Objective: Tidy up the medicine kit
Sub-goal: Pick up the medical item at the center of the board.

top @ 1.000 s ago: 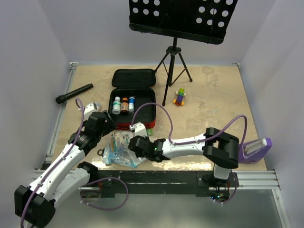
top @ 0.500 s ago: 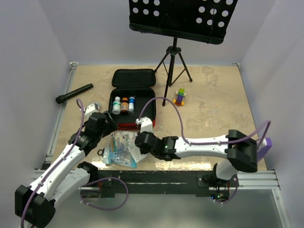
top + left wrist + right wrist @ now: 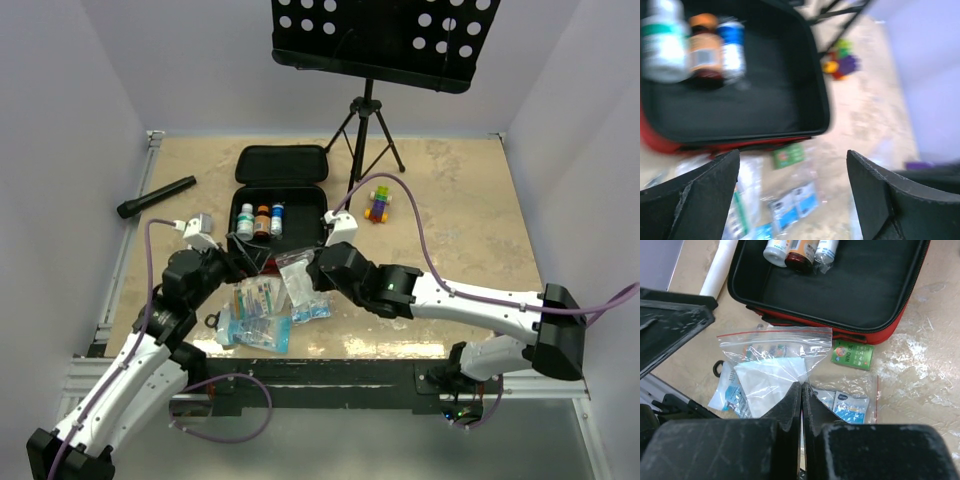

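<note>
The medicine kit (image 3: 318,222) lies open, a red case with black lining, and three bottles (image 3: 261,220) lie side by side in its left half. My right gripper (image 3: 312,272) is shut on a clear zip bag (image 3: 295,268) holding white material, lifted just in front of the kit. In the right wrist view the bag (image 3: 771,375) hangs from the pinched gripper (image 3: 801,386), above the kit's front wall (image 3: 875,334). My left gripper (image 3: 243,262) is open and empty at the kit's front left corner. Its blurred wrist view shows the kit (image 3: 740,100) and a green packet (image 3: 788,155).
More clear bags with blue packets (image 3: 255,318) and a black scissor ring (image 3: 213,321) lie in front of the kit. A green packet (image 3: 852,354) lies by the front wall. A black flashlight (image 3: 157,197), a music stand tripod (image 3: 366,140) and a toy block figure (image 3: 379,203) stand farther back.
My right gripper closed on the clear zip bag and carried it up off the pile toward the kit. My left arm rose and moved slightly toward the middle and its jaws opened wider.
</note>
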Controlling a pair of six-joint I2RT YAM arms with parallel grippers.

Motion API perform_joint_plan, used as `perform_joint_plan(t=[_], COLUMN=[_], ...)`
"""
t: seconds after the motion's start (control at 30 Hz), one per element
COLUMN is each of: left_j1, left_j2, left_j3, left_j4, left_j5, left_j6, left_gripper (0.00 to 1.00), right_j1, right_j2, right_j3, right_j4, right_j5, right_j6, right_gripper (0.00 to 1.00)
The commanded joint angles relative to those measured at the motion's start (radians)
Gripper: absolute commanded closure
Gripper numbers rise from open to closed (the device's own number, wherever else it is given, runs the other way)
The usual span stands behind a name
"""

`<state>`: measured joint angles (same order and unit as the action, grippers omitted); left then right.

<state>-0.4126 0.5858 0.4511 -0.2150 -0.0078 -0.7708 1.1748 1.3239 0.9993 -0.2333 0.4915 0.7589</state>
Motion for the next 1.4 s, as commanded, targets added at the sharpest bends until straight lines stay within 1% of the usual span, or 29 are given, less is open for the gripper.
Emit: perform_joint_plan(t=[0.0,0.1,0.17,0.3,0.37,0.43,0.53,0.63,0.73,0.77,0.8,0.83,0.87,0.93,0.97,1.03,1.1,1.23,1.37], left_j1=[0.003,0.003,0.003,0.003,0.003,0.003,0.003,0.003,0.003,0.003,0.003,0.003,0.003,0.003,0.003,0.003,0.003,0.003,0.003], left_j2=[-0.033,-0.037,-0.017,0.037,0.039,0.036,0.042,0.045,0.049,0.052,0.057,0.060,0.062,0.063,0.062,0.054,0.051,0.071,0.097], left_j3=[-0.043,-0.077,-0.086,-0.092,-0.107,-0.123,-0.126,-0.132,-0.134,-0.134,-0.129,-0.129,-0.126,-0.124,-0.123,-0.124,-0.129,-0.141,-0.135], left_j4=[0.313,0.406,0.436,0.482,0.523,0.558,0.559,0.565,0.582,0.585,0.585,0.585,0.588,0.600,0.608,0.631,0.670,0.794,0.876], left_j5=[0.293,0.371,0.397,0.454,0.477,0.496,0.503,0.509,0.520,0.523,0.523,0.525,0.526,0.535,0.539,0.546,0.558,0.618,0.669], left_j6=[0.028,0.022,0.019,0.016,0.007,0.001,0.005,0.008,0.011,0.011,0.010,0.007,0.005,-0.004,-0.010,-0.027,-0.056,-0.137,-0.192], left_gripper=[0.07,0.05,0.05,0.11,0.17,0.27,0.46,0.62,0.83,0.91,0.99,1.00,1.00,1.00,1.00,1.00,1.00,1.00,1.00], right_j1=[-0.001,-0.001,-0.001,-0.001,-0.001,-0.001,-0.001,-0.001,-0.001,-0.001,-0.001,-0.001,-0.001,-0.001,-0.004,-0.021,-0.040,-0.056,-0.056], right_j2=[0.003,0.005,-0.003,-0.005,-0.002,-0.002,-0.005,0.000,-0.005,-0.009,-0.015,-0.028,-0.040,-0.069,-0.087,-0.113,-0.144,-0.167,-0.166], right_j3=[0.070,0.085,0.088,0.099,0.104,0.105,0.108,0.116,0.117,0.117,0.113,0.108,0.099,0.085,0.079,0.059,0.021,-0.039,-0.057], right_j4=[-0.011,-0.001,0.017,0.028,0.026,0.025,0.026,0.019,0.020,0.023,0.031,0.040,0.051,0.060,0.060,0.072,0.104,0.199,0.251], right_j5=[-0.034,-0.040,-0.056,-0.074,-0.076,-0.074,-0.070,-0.062,-0.067,-0.070,-0.073,-0.076,-0.079,-0.076,-0.073,-0.088,-0.132,-0.214,-0.234], right_j6=[0.010,0.010,0.005,0.002,0.000,-0.001,-0.004,-0.012,-0.018,-0.021,-0.024,-0.026,-0.030,-0.029,-0.027,-0.030,-0.042,-0.076,-0.105], right_gripper=[1.00,1.00,1.00,1.00,1.00,1.00,1.00,1.00,1.00,0.98,0.90,0.79,0.63,0.38,0.29,0.25,0.24,0.26,0.30])
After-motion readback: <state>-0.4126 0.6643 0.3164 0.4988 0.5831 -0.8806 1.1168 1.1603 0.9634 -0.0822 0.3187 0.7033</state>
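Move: The medical item, a clear zip bag, hangs from the right hand's shut fingers; its middle is about 8 cm right of the open left hand, 5 cm back and roughly level in height. From the left hand, the red case's middle lies some 10 cm ahead, 2 cm right and 10 cm down, and the blue packets about 10 cm right, 10 cm back and 14 cm down. From the right hand, the bag's middle is about 4 cm left, 2 cm back and 4 cm lower. Rightwards, with a rise and a slight draw back, the open left hand goes to the hanging bag, swinging clockwise some 30 degrees, and pinches it about 8 cm from its start. The right hand keeps its hold, easing slightly left and up, then opens once the left has shut and rises about 5 cm off the bag, tilting, while the left lifts a few centimetres more. ##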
